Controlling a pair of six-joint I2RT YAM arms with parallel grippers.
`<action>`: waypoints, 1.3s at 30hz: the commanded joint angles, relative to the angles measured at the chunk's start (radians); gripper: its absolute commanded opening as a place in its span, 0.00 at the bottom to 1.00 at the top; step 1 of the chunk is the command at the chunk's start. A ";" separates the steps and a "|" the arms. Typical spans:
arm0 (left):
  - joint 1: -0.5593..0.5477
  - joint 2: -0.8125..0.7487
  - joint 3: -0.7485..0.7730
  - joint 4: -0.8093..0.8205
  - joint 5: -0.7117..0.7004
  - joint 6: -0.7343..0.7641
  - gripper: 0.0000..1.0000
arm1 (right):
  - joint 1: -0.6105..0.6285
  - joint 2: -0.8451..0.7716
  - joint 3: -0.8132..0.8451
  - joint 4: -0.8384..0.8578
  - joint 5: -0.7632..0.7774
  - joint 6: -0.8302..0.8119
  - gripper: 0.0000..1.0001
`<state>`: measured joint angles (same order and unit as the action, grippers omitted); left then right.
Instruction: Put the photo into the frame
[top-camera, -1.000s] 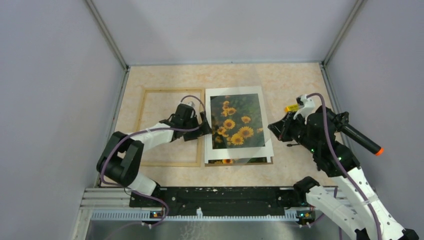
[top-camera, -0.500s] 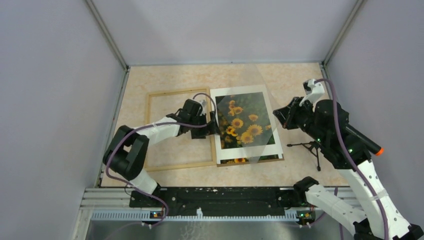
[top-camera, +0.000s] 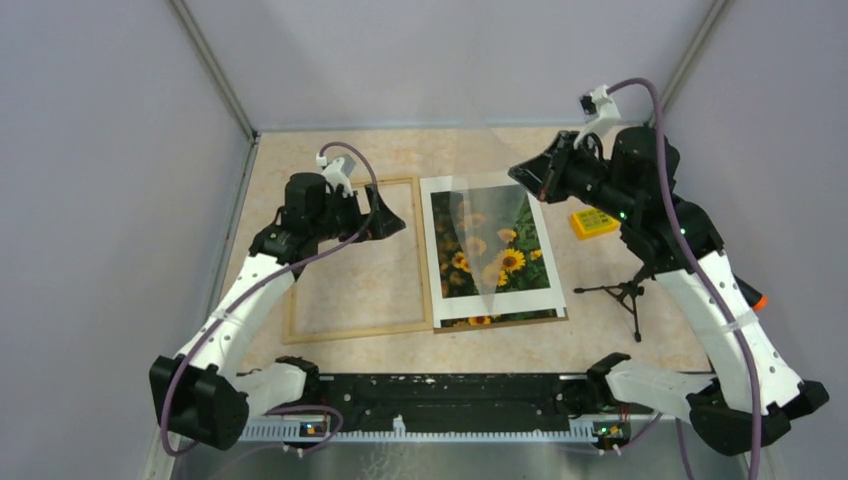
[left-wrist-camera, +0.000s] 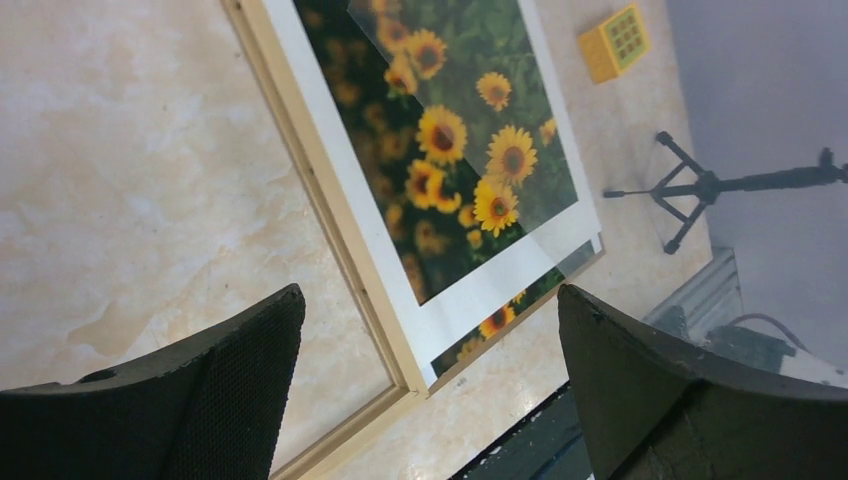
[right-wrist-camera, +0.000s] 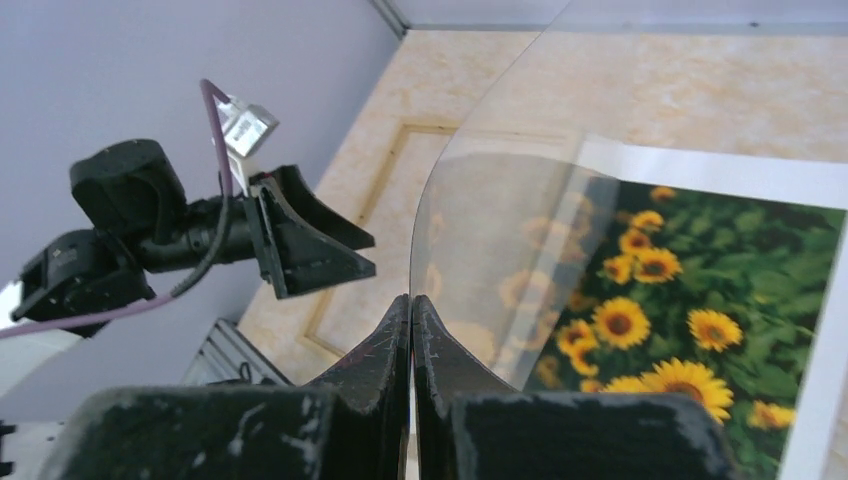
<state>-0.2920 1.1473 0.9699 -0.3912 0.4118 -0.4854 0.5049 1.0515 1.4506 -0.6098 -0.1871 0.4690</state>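
The light wood frame (top-camera: 360, 329) lies flat on the table at centre left, its right rail (left-wrist-camera: 330, 200) against the white mat (top-camera: 500, 300). The sunflower photo (top-camera: 495, 245) lies under that mat, to the right of the frame opening, with a strip of it showing below the mat (left-wrist-camera: 495, 322). My left gripper (top-camera: 390, 222) hovers open above the frame's upper right part with nothing between its fingers (left-wrist-camera: 430, 300). My right gripper (top-camera: 525, 175) is raised over the photo's far end, shut on the edge of a clear sheet (right-wrist-camera: 500, 230) that hangs tilted over the photo.
A small yellow block (top-camera: 593, 221) sits right of the photo. A little black tripod (top-camera: 625, 295) stands nearer, at the right. Grey walls close in the table on three sides. The black base rail (top-camera: 440, 392) runs along the near edge.
My right gripper has risen and moved back with the clear sheet. My left gripper has lifted off the photo's left edge and drawn back left. Frame and photo shifted slightly right.
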 joint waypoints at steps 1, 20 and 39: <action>0.002 -0.097 0.072 -0.020 0.065 0.042 0.99 | 0.094 0.119 0.156 0.107 -0.045 0.055 0.00; 0.003 -0.388 0.161 -0.227 -0.178 0.009 0.99 | 0.177 0.297 0.108 0.514 0.122 0.450 0.00; -0.073 -0.159 -0.252 -0.006 -0.161 -0.142 0.99 | 0.185 -0.112 -0.950 0.769 0.519 0.574 0.00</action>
<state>-0.3378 1.0214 0.7475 -0.4637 0.3046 -0.5850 0.6777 1.0233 0.5449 0.0711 0.1993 1.0817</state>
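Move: The right hand, already pinching the clear sheet, is high up: the frame's middle lies some 38 cm to its left, 6 cm farther out and about 38 cm below. The photo is almost beneath it, 8 cm ahead and 5 cm left, and the yellow box 14 cm ahead, 22 cm right. From the empty left hand the frame's middle is about 7 cm left, 2 cm ahead and 19 cm down, the photo 27 cm right and 4 cm ahead. Up and left first, the right hand swings the clear sheet about 14 cm towards the frame, then swoops down some 30 cm and back right to low over the photo, tipping down and turning clockwise, grip kept. The left hand, wide open, rises and draws back, then sinks over the frame, ending a little lower and nearer the base. ##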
